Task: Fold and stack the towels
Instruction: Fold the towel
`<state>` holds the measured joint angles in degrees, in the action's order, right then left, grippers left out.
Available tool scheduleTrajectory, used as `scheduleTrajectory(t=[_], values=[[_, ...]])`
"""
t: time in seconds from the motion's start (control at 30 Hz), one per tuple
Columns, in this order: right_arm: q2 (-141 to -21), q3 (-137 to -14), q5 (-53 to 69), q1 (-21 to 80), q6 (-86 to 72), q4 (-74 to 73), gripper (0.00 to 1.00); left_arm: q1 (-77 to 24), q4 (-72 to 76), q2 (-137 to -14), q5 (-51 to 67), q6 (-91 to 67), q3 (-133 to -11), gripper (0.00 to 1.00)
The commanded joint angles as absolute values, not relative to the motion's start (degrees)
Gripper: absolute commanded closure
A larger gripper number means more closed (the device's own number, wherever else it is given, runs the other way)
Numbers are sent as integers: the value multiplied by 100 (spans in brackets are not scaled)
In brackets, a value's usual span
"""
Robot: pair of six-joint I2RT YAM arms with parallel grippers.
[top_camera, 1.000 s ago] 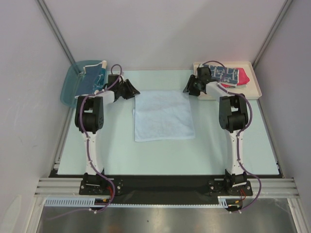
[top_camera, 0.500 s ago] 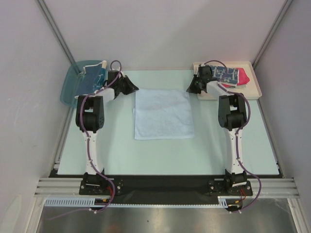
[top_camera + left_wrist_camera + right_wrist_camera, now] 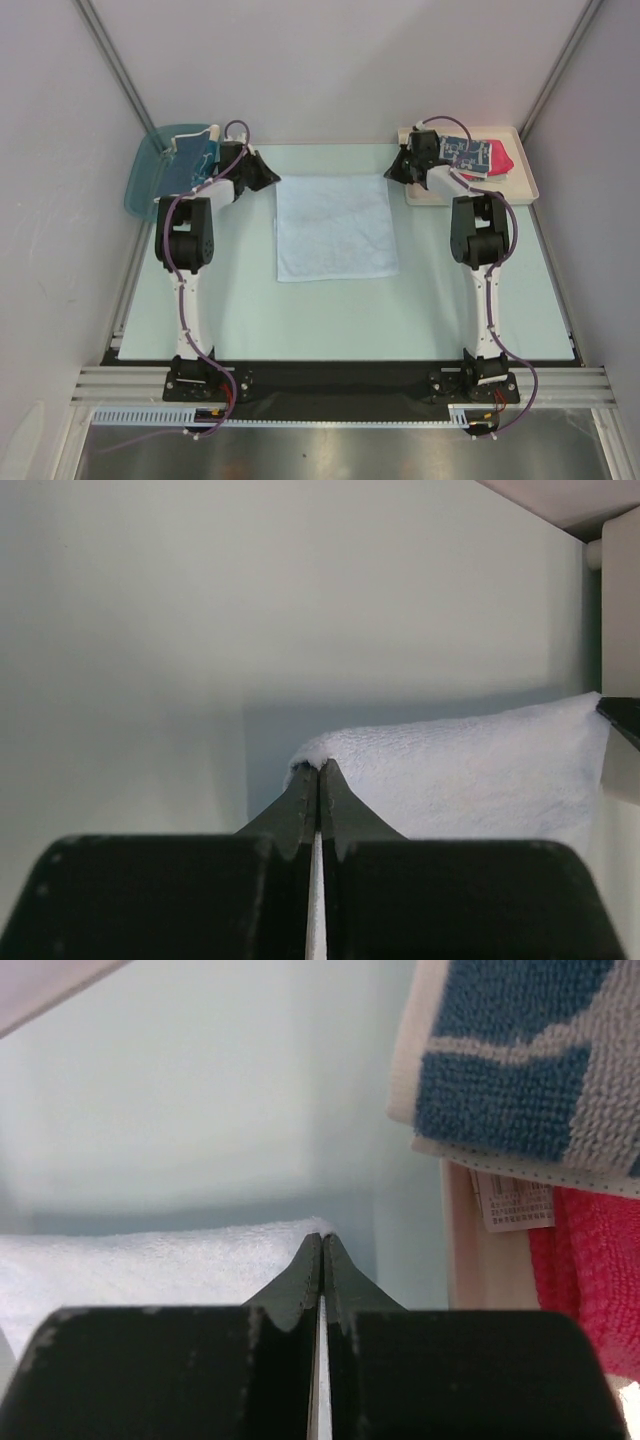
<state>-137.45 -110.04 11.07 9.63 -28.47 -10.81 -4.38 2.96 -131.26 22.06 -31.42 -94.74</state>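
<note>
A light-blue towel (image 3: pixel 336 226) lies spread flat in the middle of the table. My left gripper (image 3: pixel 270 177) is shut on its far left corner, and the left wrist view shows the jaws (image 3: pixel 319 769) pinching the towel (image 3: pixel 470 770) at the corner tip. My right gripper (image 3: pixel 390 173) is shut on the far right corner, its tips (image 3: pixel 322 1239) closed over the towel's edge (image 3: pixel 150 1260). A navy patterned towel (image 3: pixel 468 152) and a red towel (image 3: pixel 501 160) lie in the cream tray (image 3: pixel 522 185). A dark-blue towel (image 3: pixel 190 166) sits in the blue bin (image 3: pixel 145 175).
The bin stands off the table's far left corner and the tray at the far right, close beside my right gripper. In the right wrist view the tray wall (image 3: pixel 466 1260) and the patterned towel (image 3: pixel 520 1070) overhang to the right. Enclosure walls surround the table.
Both grippers closed on the light-blue towel's far corners and shifted slightly away from the bases. The towel's far edge moved back with them and pulled straight.
</note>
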Motion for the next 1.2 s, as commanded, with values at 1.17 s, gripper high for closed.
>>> scheduleTrajectory(t=[1.17], values=[[-11707,-9615,1309,967,-2426,720,99,-264,1134,-11584,2092,-2400,-8851,100]])
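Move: The pale blue towel lies towards the robot from its far edge, whose corners both hands already pinch a few centimetres above the table. Its middle is about 13 cm back and 12 cm right of the left hand, and about 13 cm back and 12 cm left of the right hand, some 4 cm lower. The tray is roughly 18 cm right and 6 cm ahead of the right hand; the bin sits about 24 cm left and 3 cm ahead of the left hand. The towel's far edge is raised by its two corners, both grippers staying shut on them: the left hand goes up about 11 cm, the right some 12 to 13 cm, rising sooner, pausing partway, then creeping higher. Both wrists tilt the fingertips up by 15 to 20 degrees, away from the table, with hardly any travel forward or back. ##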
